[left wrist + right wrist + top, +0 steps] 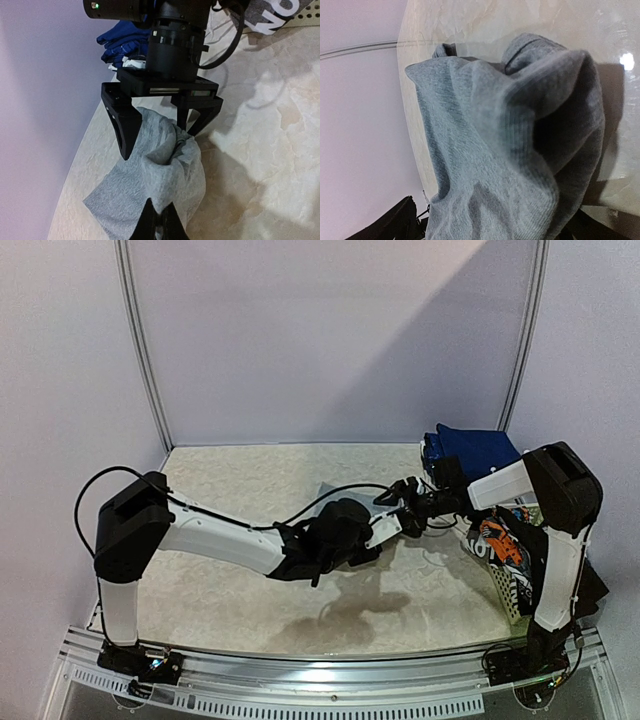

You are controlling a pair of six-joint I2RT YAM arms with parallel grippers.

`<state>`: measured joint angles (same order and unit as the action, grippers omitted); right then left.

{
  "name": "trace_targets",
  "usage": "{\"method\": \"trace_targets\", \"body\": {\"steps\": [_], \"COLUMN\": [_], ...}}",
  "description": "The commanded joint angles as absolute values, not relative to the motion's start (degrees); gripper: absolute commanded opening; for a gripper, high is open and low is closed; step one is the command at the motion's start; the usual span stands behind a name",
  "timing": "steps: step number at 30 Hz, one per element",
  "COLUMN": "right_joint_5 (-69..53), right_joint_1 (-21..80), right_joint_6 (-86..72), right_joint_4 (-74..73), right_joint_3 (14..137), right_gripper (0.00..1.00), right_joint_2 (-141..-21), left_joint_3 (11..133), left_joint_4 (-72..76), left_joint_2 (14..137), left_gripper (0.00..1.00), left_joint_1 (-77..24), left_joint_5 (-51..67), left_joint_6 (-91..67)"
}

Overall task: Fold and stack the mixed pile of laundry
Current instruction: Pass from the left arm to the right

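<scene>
A grey shirt lies on the table, with a part bunched up between both grippers; it fills much of the right wrist view, and only a corner shows in the top view. My left gripper is shut on its upper part, near mid-table in the top view. My right gripper stands facing it, jaws wide apart, with the shirt's upper part between them. Navy blue pieces are stacked at the back right. An orange-black-white printed garment and black cloth lie in the basket.
The white lattice basket stands at the right edge, beside the right arm's base. The navy stack also shows in the left wrist view, near the back wall. Cables loop over the left arm.
</scene>
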<state>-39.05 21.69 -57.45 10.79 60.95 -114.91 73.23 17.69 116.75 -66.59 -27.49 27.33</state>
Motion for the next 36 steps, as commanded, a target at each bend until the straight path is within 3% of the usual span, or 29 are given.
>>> {"method": "trace_targets", "body": {"steps": [1, 6, 13, 15, 18, 19, 20, 29, 36], "right_joint_5": [-36.2, -34.9, -36.6, -37.3, -37.5, -37.4, -37.4, -32.1, -23.2], "right_joint_1": [21.7, 21.2, 20.9, 20.9, 20.9, 20.9, 20.9, 20.8, 20.7], "right_joint_6": [-57.9, -57.3, -56.3, -56.1, -54.8, -54.1, -53.0, -37.8, -26.0], "right_joint_4": [10.2, 9.4, 9.4, 9.4, 7.7, 6.4, 5.1, -14.6, -23.2], "right_joint_3": [60.9, 61.8, 64.2, 64.7, 65.6, 66.6, 67.3, 76.3, 81.3], "right_gripper": [0.91, 0.76, 0.41, 0.34, 0.24, 0.22, 0.19, 0.01, 0.00], "right_joint_2": [-117.0, -117.1, -119.3, -119.7, -119.8, -119.9, -120.0, -120.2, -119.1], "left_joint_3": [71.7, 70.5, 69.4, 69.5, 68.4, 67.6, 66.7, 56.8, 49.1], "left_joint_4": [19.3, 19.5, 18.7, 16.1, 12.0, 10.9, 10.2, 9.7, 11.1], "left_joint_2": [114.9, 114.7, 114.8, 114.7, 112.6, 111.3, 110.0, 97.0, 91.7], "left_gripper": [0.00, 0.00, 0.01, 0.20, 0.74, 0.89, 0.98, 1.00, 1.00], "left_joint_1": [-66.6, -67.1, -68.6, -69.4, -70.1, -70.1, -70.1, -66.6, -63.6], "left_joint_5": [-28.2, -28.2, -26.4, -24.4, -18.6, -15.4, -13.0, -8.8, -14.0], "left_joint_6": [26.4, 26.4, 25.7, 25.1, 21.8, 20.2, 18.8, 7.9, 2.8]}}
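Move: The grey garment hangs from the left hand's shut fingers. The fold to be handed over lies about 11 cm ahead of that hand, 3 cm to its right and 8 cm lower. For the right hand the fold is already between its open fingers, about 1 cm ahead and 2 cm below. From the right hand, the navy stack stands some 15 cm ahead and 20 cm right, the laundry basket 12 cm back and 26 cm right, both near its height. Sinking about 2 cm and easing forward, the right hand shuts its fingers on the garment fold, then creeps on forward and lifts slightly, its fingers tipping down some 20 degrees. The left hand dips with the cloth, opens wide to let go, draws back about 8 cm, then swings left some 7 cm while rising, its fingertips tilting down. ##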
